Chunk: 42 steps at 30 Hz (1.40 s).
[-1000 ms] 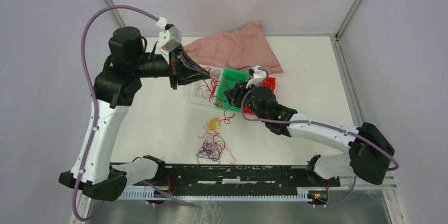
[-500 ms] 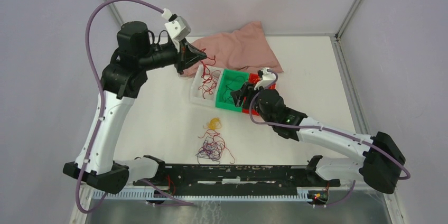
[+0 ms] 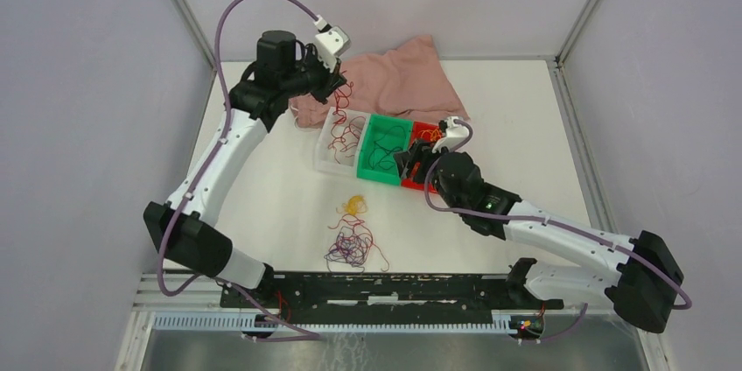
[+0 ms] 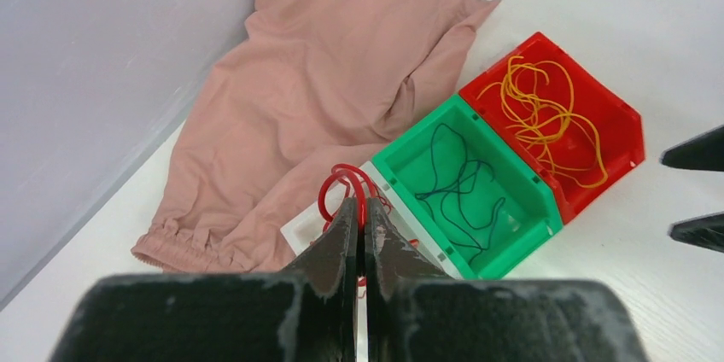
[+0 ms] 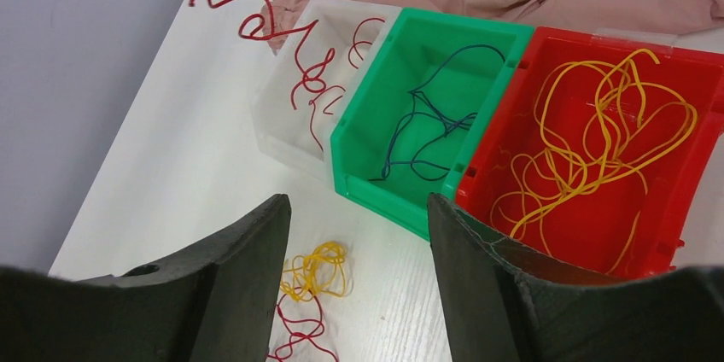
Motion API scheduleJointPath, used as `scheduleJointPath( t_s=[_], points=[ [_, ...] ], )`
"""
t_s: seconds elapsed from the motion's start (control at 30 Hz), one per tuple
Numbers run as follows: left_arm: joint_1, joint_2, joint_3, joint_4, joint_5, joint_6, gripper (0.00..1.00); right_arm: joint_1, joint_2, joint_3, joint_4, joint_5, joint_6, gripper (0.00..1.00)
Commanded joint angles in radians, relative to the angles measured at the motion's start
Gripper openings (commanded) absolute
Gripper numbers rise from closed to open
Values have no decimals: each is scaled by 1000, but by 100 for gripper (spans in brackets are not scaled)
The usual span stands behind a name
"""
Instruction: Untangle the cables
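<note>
My left gripper (image 4: 359,201) is shut on a red cable (image 4: 340,184), held high above the clear white bin (image 3: 325,157). The strand (image 5: 256,25) hangs down in curls into that bin (image 5: 286,136). The green bin (image 5: 376,195) holds dark blue cables (image 5: 423,127), and the red bin (image 5: 580,230) holds orange-yellow ones (image 5: 598,136). A tangled clump of red and purple cables (image 3: 353,247) lies on the table, with a small yellow bunch (image 3: 354,205) beside it. My right gripper (image 5: 357,201) hovers open and empty near the red bin's front, beside the green bin.
A pink cloth (image 3: 398,80) lies crumpled behind the three bins, against the back wall. The enclosure walls stand close to the left arm (image 3: 262,95). A black rail (image 3: 385,288) runs along the near edge.
The left gripper has moved the red cable down and back toward the pink cloth. The right gripper has opened wider and drawn back rightward from the green bin.
</note>
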State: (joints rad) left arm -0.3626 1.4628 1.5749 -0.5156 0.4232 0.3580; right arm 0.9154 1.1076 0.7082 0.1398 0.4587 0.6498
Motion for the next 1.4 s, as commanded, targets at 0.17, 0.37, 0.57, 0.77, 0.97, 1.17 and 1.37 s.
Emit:
scheduleJointPath(
  t_s=[0.17,0.37,0.57,0.77,0.97,1.17,1.37],
  points=[
    [-3,88,-102,196,-15,33,3,-1,-47,-16,9,53,-35,67],
    [-3,127,-216,218,-54,97,3,-1,-52,-12,11,59,-64,67],
    [8,249,-166,114,-89,150,5,-1,-50,-6,10,59,-74,68],
    [17,312,-204,160,-113,166,3,-3,-33,-10,14,56,-67,70],
    [21,319,-289,271,-129,169,3,-6,-13,-2,15,50,-67,70],
    [19,358,-321,329,-141,167,3,-10,-2,-5,23,43,-66,70],
    [14,393,-342,389,-155,179,5,-19,16,-7,48,-6,-61,71]
  ],
)
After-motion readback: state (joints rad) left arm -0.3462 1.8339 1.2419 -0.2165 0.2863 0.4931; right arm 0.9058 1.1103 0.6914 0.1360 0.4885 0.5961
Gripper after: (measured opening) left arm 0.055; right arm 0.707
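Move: My left hand already pinches the red cable, which hangs from it towards the white box; the box's middle lies about 30 cm below, 4 cm ahead and 1 cm left. The green box is some 9 cm right and 2 cm ahead, the pink cloth 20 cm ahead and 9 cm right, the yellow cable 12 cm back and 2 cm right, all at table height. From my right hand the white box is roughly 15 cm ahead, 15 cm left and 19 cm down. I lower the red cable into the white box with my left hand, easing forward a little at first and then sinking about 25 cm, fast until near the box and slower after. My fingers tip some 20 degrees farther down on the way and stay shut on the cable. ##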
